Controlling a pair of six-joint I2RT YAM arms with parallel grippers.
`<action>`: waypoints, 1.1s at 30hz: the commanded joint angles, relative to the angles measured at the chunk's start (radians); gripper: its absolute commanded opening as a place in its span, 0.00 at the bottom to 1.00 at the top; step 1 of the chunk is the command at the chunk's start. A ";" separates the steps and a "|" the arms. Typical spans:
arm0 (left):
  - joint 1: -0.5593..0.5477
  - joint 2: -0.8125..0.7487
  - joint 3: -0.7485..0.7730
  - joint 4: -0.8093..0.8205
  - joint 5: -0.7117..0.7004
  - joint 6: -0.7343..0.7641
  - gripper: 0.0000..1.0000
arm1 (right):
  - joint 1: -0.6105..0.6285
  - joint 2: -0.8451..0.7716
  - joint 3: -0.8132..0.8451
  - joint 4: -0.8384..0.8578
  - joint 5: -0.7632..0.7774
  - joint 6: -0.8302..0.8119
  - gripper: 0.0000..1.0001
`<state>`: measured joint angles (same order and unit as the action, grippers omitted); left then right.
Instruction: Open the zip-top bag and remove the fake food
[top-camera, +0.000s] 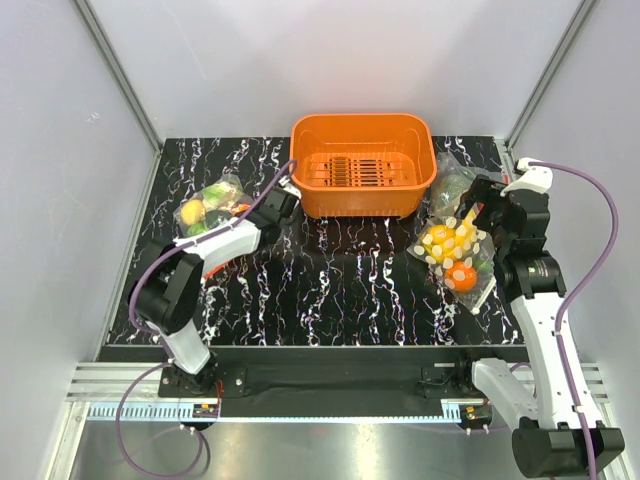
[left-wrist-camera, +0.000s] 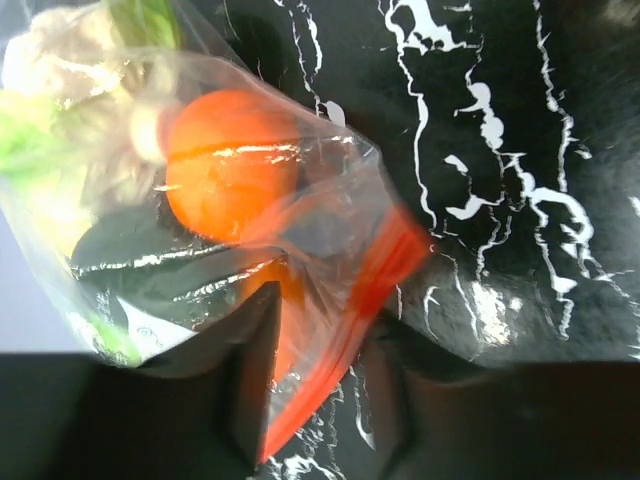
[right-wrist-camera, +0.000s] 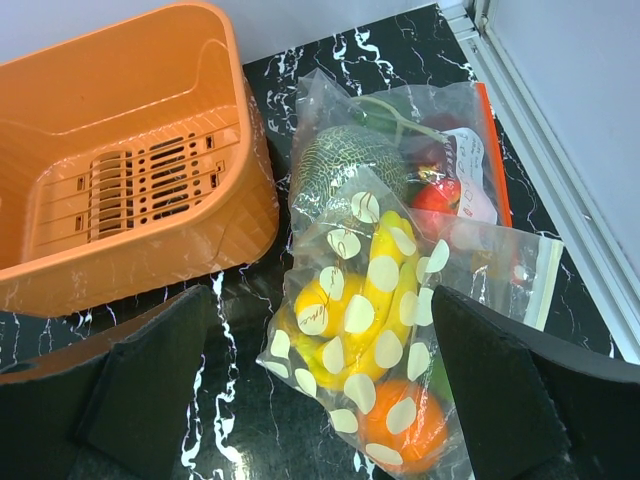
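Note:
The zip-top bag (top-camera: 215, 200) lies at the table's left, clear and crinkly. Inside it the fake food shows: an orange fruit (left-wrist-camera: 230, 175), a white cauliflower (left-wrist-camera: 60, 75) and a dark avocado (left-wrist-camera: 150, 250). Its red-orange zip strip (left-wrist-camera: 375, 280) runs down between the fingers of my left gripper (left-wrist-camera: 327, 302), at the bag's right end (top-camera: 280, 202). The jaws stand partly closed, the left finger against the plastic, and bare table shows between strip and right finger. My right gripper (right-wrist-camera: 322, 300) hangs wide open at the table's right (top-camera: 482, 208), holding nothing.
An orange basket (top-camera: 362, 165) stands at the back centre. Under the right gripper lies a polka-dot bag (right-wrist-camera: 370, 330) of yellow fruit and an orange. Behind it is another clear bag (right-wrist-camera: 400, 150) with a melon and red pieces. Metal rails border the table.

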<state>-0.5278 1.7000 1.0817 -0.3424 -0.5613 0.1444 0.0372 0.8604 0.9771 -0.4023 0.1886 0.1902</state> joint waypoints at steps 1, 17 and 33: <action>-0.005 0.012 0.052 0.023 -0.063 0.035 0.21 | 0.000 -0.032 0.018 0.017 -0.014 -0.015 1.00; -0.165 -0.229 0.115 -0.343 0.101 -0.008 0.00 | 0.001 0.055 0.052 0.039 -0.552 -0.090 1.00; -0.316 -0.496 0.216 -0.514 0.589 -0.108 0.00 | 0.400 0.080 0.019 0.173 -0.709 -0.134 1.00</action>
<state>-0.8398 1.2388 1.2079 -0.8928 -0.1368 0.0429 0.3698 0.9497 1.0035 -0.3607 -0.4946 0.0483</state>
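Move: The left zip-top bag's red zip edge lies just beneath the left fingers, while the bag's middle is about 7 cm to their left, 3 cm farther out and 3 cm below. From that hand the orange bin's middle stands roughly 23 cm right and 15 cm ahead. From the high right hand, that bag is some 52 cm left, 9 cm ahead and 22 cm down; the bin is 23 cm left and 24 cm ahead, the spotted bag nearly underneath, about 4 cm ahead and 2 cm left. The bag's red zip edge is pinched as the half-open left fingers shut on it; the left arm then draws it back some 16 cm, up and to the right, turning clockwise and rolling its left side down. The right hand, fingers staying wide open, sweeps left about 20 cm past the bin's near side towards the bag, swinging roughly 60 degrees counter-clockwise and ending slightly back. ##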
